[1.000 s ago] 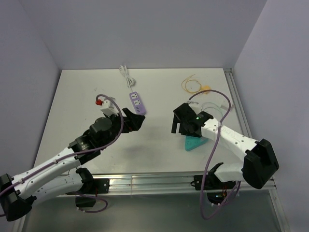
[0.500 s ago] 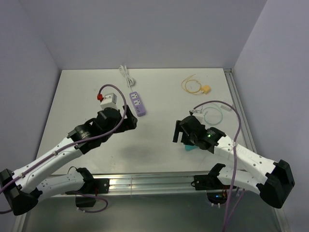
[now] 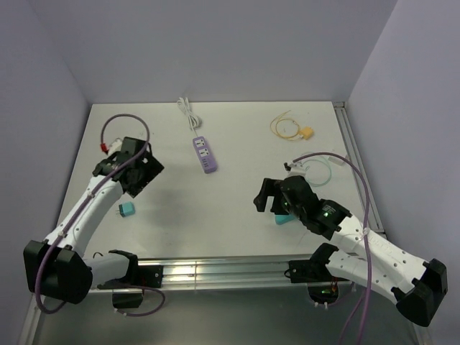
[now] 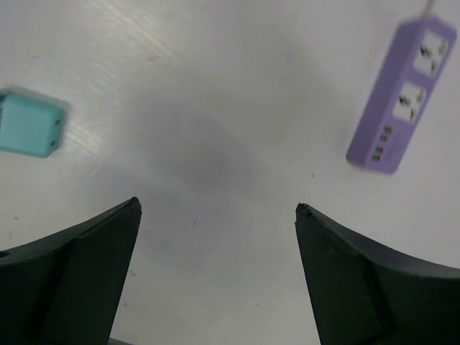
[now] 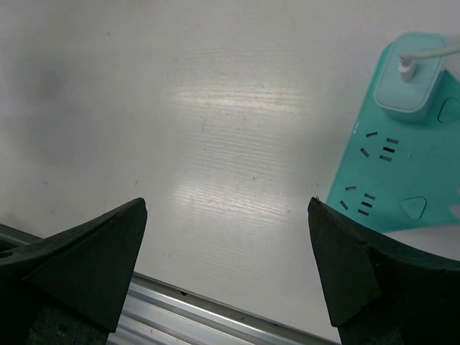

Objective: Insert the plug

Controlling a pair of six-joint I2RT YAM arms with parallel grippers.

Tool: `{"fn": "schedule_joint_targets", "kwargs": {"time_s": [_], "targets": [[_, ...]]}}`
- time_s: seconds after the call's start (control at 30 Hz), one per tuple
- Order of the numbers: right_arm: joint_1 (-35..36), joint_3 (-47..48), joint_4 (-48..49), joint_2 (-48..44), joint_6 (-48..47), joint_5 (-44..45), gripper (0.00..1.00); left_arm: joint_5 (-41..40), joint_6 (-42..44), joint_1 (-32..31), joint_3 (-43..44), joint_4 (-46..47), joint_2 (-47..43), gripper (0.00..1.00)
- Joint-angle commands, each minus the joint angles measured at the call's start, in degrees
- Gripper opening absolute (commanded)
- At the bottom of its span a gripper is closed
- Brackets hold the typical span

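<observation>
The plug [image 3: 307,132] is a small teal cube with prongs at the left of the table. The purple power strip [image 3: 204,154] [image 4: 402,93] lies at the middle back, its sockets facing up. My left gripper [image 3: 144,176] [image 4: 218,208] hovers open over bare table at the left, well short of the strip. Near the front right my right gripper [image 3: 266,201] [image 5: 226,201] is open, nothing between its fingers. Only my right gripper is far from the plug.
The small teal cube [image 3: 127,210] [image 4: 29,126] lies left of my left gripper. A teal triangular power strip [image 3: 284,218] [image 5: 402,180] sits by my right gripper, an adapter [image 5: 410,86] plugged into it. The strip's white cord [image 3: 187,111] runs to the back. The table's metal front rail [image 5: 187,316] is close.
My left arm has swung left, away from the purple strip, uncovering the teal cube. My right arm has drawn back slightly toward the front edge.
</observation>
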Motion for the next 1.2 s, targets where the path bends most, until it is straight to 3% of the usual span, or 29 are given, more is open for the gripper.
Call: {"fn": "schedule_joint_targets", "kwargs": {"time_s": [0.0, 0.07, 0.2, 0.3, 0.53, 1.17], "targets": [[0.4, -0.4, 4.2, -0.5, -3.0, -1.7, 1.00, 2.1, -11.1, 9.8, -1.6, -4.7, -3.7, 0.90], [0.4, -1.5, 6.0, -0.3, -3.4, -3.3, 1.00, 1.6, -12.7, 13.6, -2.4, -5.5, -3.6, 0.83], [0.4, -2.8, 9.0, 0.2, -3.8, -5.7, 0.99, 1.7, -16.7, 22.0, -2.8, -7.6, 0.2, 0.82], [0.3, -3.1, 9.6, 0.9, -4.5, -6.0, 0.99, 1.5, -19.4, 24.9, -1.7, -10.4, 3.9, 0.82], [0.4, -2.8, 8.5, 2.1, -4.8, -4.6, 0.98, -1.1, -27.1, 27.3, -4.1, -12.1, 6.5, 0.77], [0.4, -2.4, 5.2, 2.6, -3.8, -3.3, 0.98, 3.5, -30.0, 31.2, -13.7, -2.6, 12.5, 0.71]]}}
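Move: The teal plug lies on the table about 13 cm to the left of the open, empty left hand, roughly 5 cm back of it and some 14 cm below. The purple power strip stands about 16 cm ahead of that hand and 15 cm to its right, also at table height. From the right hand the plug is far off, about 43 cm to the left, 3 cm ahead and 12 cm below. The left hand swings fast to its left, about 13 cm, most of it early and nearly level, turning counter-clockwise by some 55 degrees so that the gripper lines up with the plug's prong end. It then sinks steeply towards the plug, drawing back and at the last edging slightly forward, while the wrist tips farther down and the fingers narrow from nearly full to about three-quarters open, their gap coming over the plug without visible contact. ##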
